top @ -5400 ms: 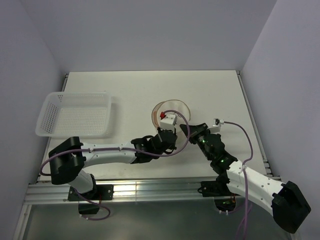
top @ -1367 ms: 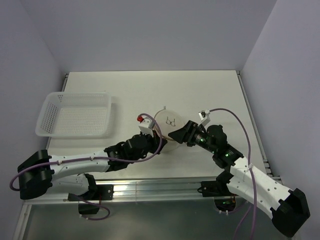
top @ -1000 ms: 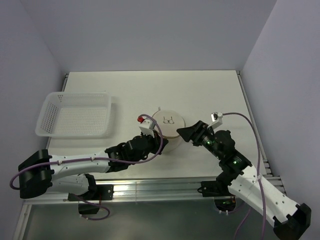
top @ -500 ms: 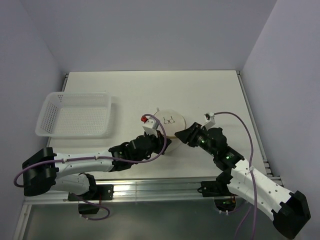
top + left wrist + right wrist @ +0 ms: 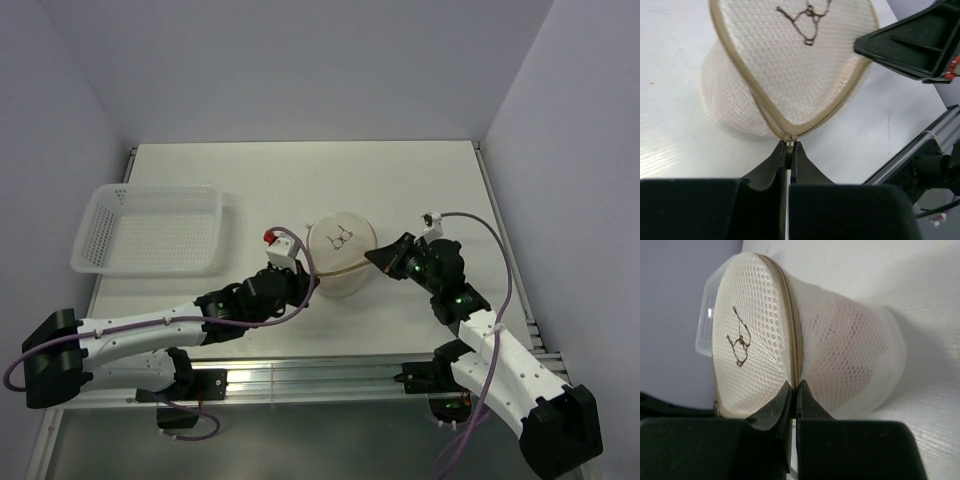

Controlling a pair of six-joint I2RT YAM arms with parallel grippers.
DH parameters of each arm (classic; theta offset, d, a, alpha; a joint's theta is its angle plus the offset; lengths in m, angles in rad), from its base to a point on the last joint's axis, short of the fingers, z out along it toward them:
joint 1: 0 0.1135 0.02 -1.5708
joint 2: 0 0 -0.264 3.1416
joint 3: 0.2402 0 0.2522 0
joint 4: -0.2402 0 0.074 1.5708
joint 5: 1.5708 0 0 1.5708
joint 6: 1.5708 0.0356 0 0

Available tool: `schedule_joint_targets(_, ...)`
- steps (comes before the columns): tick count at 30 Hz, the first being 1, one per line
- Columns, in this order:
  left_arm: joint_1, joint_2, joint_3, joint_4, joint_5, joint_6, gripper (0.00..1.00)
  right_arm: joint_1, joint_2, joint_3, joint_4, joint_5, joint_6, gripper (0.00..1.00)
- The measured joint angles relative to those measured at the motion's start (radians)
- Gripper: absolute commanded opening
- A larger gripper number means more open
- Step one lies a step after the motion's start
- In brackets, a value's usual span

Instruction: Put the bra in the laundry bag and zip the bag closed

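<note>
The laundry bag [image 5: 340,256], a round white mesh drum with a tan zipper rim and a small dark mark on its face, stands tilted at mid-table between both grippers. My left gripper [image 5: 789,145] is shut on the zipper pull [image 5: 789,137] at the bag's near-left rim [image 5: 312,282]. On the opposite side, my right gripper [image 5: 795,386] is shut on the zipper seam of the laundry bag [image 5: 790,340]. The bra shows only as a faint pink tint [image 5: 842,332] through the mesh wall. From the left wrist the laundry bag [image 5: 790,65] fills the upper view, with the right gripper's fingers [image 5: 905,42] beside it.
A white perforated basket [image 5: 150,230] sits at the table's left side, and its corner [image 5: 705,332] peeks out behind the bag. The metal rail [image 5: 320,378] runs along the near edge. Purple walls close in at the back and both sides.
My right gripper has gone from open to shut on the bag's zipper seam. The bag now tilts more upright, and the left arm has shifted slightly left while still gripping the pull.
</note>
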Motion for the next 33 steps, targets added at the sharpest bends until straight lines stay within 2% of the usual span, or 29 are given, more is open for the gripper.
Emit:
schedule_joint_targets(7,0.059,-0.121,-0.042,-0.039,0.003,-0.002,0.00,-0.057,0.122,0.092,0.013,-0.194,-0.063,0.00)
schedule_joint_targets(13,0.066,-0.119,-0.047,-0.033,0.018,-0.003,0.00,-0.066,0.261,0.161,0.028,-0.248,-0.100,0.02)
schedule_joint_targets(15,0.063,-0.098,-0.052,-0.015,0.024,-0.006,0.00,-0.068,0.328,0.216,0.020,-0.259,-0.119,0.16)
schedule_joint_targets(16,0.060,-0.086,-0.052,-0.006,0.024,-0.008,0.00,-0.069,0.373,0.255,0.015,-0.262,-0.133,0.32)
schedule_joint_targets(17,0.054,-0.072,-0.052,0.003,0.025,-0.009,0.00,-0.069,0.405,0.284,0.011,-0.263,-0.138,0.44)
schedule_joint_targets(19,0.030,-0.047,-0.052,0.030,0.023,-0.010,0.00,-0.071,0.461,0.348,-0.006,-0.249,-0.164,0.61)
schedule_joint_targets(20,0.014,-0.028,-0.049,0.046,0.028,-0.012,0.00,-0.074,0.481,0.375,-0.013,-0.234,-0.178,0.74)
schedule_joint_targets(22,-0.009,0.014,-0.038,0.073,0.040,-0.019,0.00,-0.075,0.488,0.404,-0.018,-0.209,-0.202,0.80)
schedule_joint_targets(26,-0.035,0.133,0.015,0.125,0.059,-0.039,0.00,-0.063,0.410,0.391,-0.046,-0.145,-0.224,0.82)
schedule_joint_targets(33,-0.037,0.206,0.063,0.188,0.063,-0.053,0.00,0.025,-0.035,0.111,-0.097,-0.040,-0.171,0.82)
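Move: The zip pull sits in the left fingers at the bag's near-left rim; the stretch of rim it heads for, still pinched by the right fingers, is about 10 cm to the right and 4 cm farther out, roughly level. The bag's middle lies some 6 cm ahead, 5 cm right and 6 cm below. From the right hand, the zip pull is about 10 cm left and 4 cm back; the bag's middle is 2 cm ahead, 5 cm left and 6 cm lower. The zip pull, kept pinched by the left hand, first goes about 3 cm left, then is drawn back some 8 cm to the right across the bag's near side. The right hand, still pinching the rim, eases left, then opens wide and lets go while swinging about 8 cm forward in all, and finally comes back as far, rising and staying open. ##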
